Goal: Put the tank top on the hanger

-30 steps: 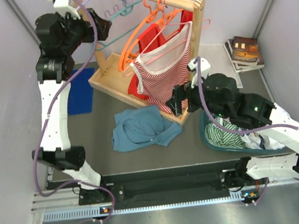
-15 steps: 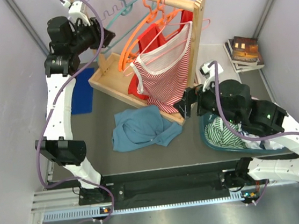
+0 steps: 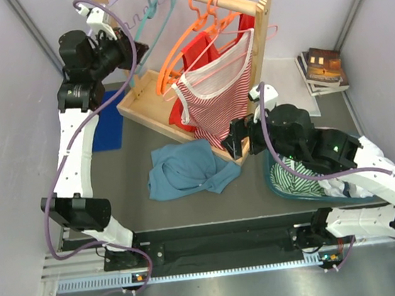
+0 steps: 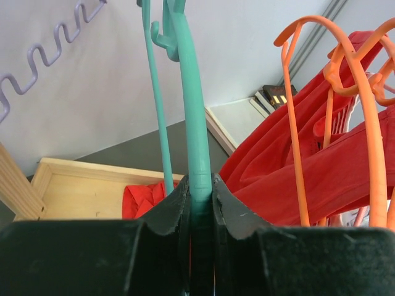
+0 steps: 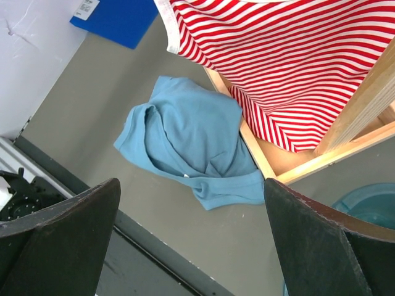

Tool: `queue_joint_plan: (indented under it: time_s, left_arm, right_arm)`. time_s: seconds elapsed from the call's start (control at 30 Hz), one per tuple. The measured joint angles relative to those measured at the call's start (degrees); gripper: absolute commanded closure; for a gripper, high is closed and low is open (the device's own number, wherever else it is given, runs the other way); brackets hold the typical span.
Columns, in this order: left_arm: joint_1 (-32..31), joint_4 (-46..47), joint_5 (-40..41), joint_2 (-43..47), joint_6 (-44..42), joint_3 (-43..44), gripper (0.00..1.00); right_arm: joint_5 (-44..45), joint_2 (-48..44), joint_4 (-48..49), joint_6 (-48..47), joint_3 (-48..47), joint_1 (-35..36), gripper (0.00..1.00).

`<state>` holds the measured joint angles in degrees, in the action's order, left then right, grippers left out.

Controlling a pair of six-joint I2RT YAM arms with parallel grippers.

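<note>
The tank top [image 3: 189,169] lies crumpled on the grey table in front of the wooden rack, and it also shows in the right wrist view [image 5: 191,139]. The teal-green hanger [image 3: 139,22] hangs at the left end of the rack's rail. My left gripper [image 3: 137,53] is shut on its lower arm, and the left wrist view shows the hanger [image 4: 196,123] pinched between the jaws of that gripper [image 4: 200,194]. My right gripper [image 3: 233,138] is open and empty. It hovers above and to the right of the tank top, with the jaws spread wide in the right wrist view [image 5: 191,185].
The wooden rack [image 3: 265,37] holds orange hangers [image 3: 185,38], a red-and-white striped top [image 3: 217,99], a red top [image 3: 197,51] and a lilac hanger [image 4: 37,55]. A blue mat [image 3: 107,122] lies at the left. A teal basket [image 3: 278,181] of clothes and books [image 3: 322,68] are at the right.
My left arm shifted and the teal hanger turned more upright at the rail's left end. My right gripper drew back to the right, then returned left toward the rack's corner.
</note>
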<state>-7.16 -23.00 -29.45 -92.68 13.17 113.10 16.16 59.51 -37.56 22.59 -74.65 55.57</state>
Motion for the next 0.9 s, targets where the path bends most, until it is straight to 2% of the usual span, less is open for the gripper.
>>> queue_joint_plan:
  time_s: [0.47,0.63,0.77,0.9]
  left_arm:
    - [0.0,6.71,-1.36,0.55,1.7,0.2,1.0]
    - [0.0,6.14,-1.57,1.31,0.96,-0.28,1.0]
    - [0.0,3.19,-0.61,6.27,-1.4,-5.77,1.0]
    - [0.0,-1.03,1.7,15.13,-3.61,-13.75,1.0]
  right_arm:
    - [-0.42,1.88,0.26,1.05,0.0,-0.02,0.0]
    - [-0.39,1.88,0.28,1.77,0.02,-0.02,0.0]
    - [-0.39,1.92,0.28,2.08,0.02,-0.02,0.0]
    - [-0.46,2.69,0.26,1.92,-0.02,-0.02,0.0]
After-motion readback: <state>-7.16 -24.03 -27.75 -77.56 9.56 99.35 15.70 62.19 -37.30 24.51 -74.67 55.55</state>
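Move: The blue tank top lies on the table roughly 17 cm back and 12 cm to the right of the left hand, some 45 cm below it; that hand already grips the teal hanger. The orange hangers hang about 14 cm to its right and level with it, and the striped top about 9 cm back, 23 cm to the right and 20 cm lower. From the empty right hand the blue tank top is about 7 cm ahead, 8 cm left and 32 cm down. The teal hanger, still pinched by one arm in the left hand's closed fingers, is first raised about 3 cm to lift its hook over the rack's rod. The left hand then draws it back towards the base by some 6 cm, picking up speed, while sinking the same 3 cm and easing slightly left, away from the rod. ##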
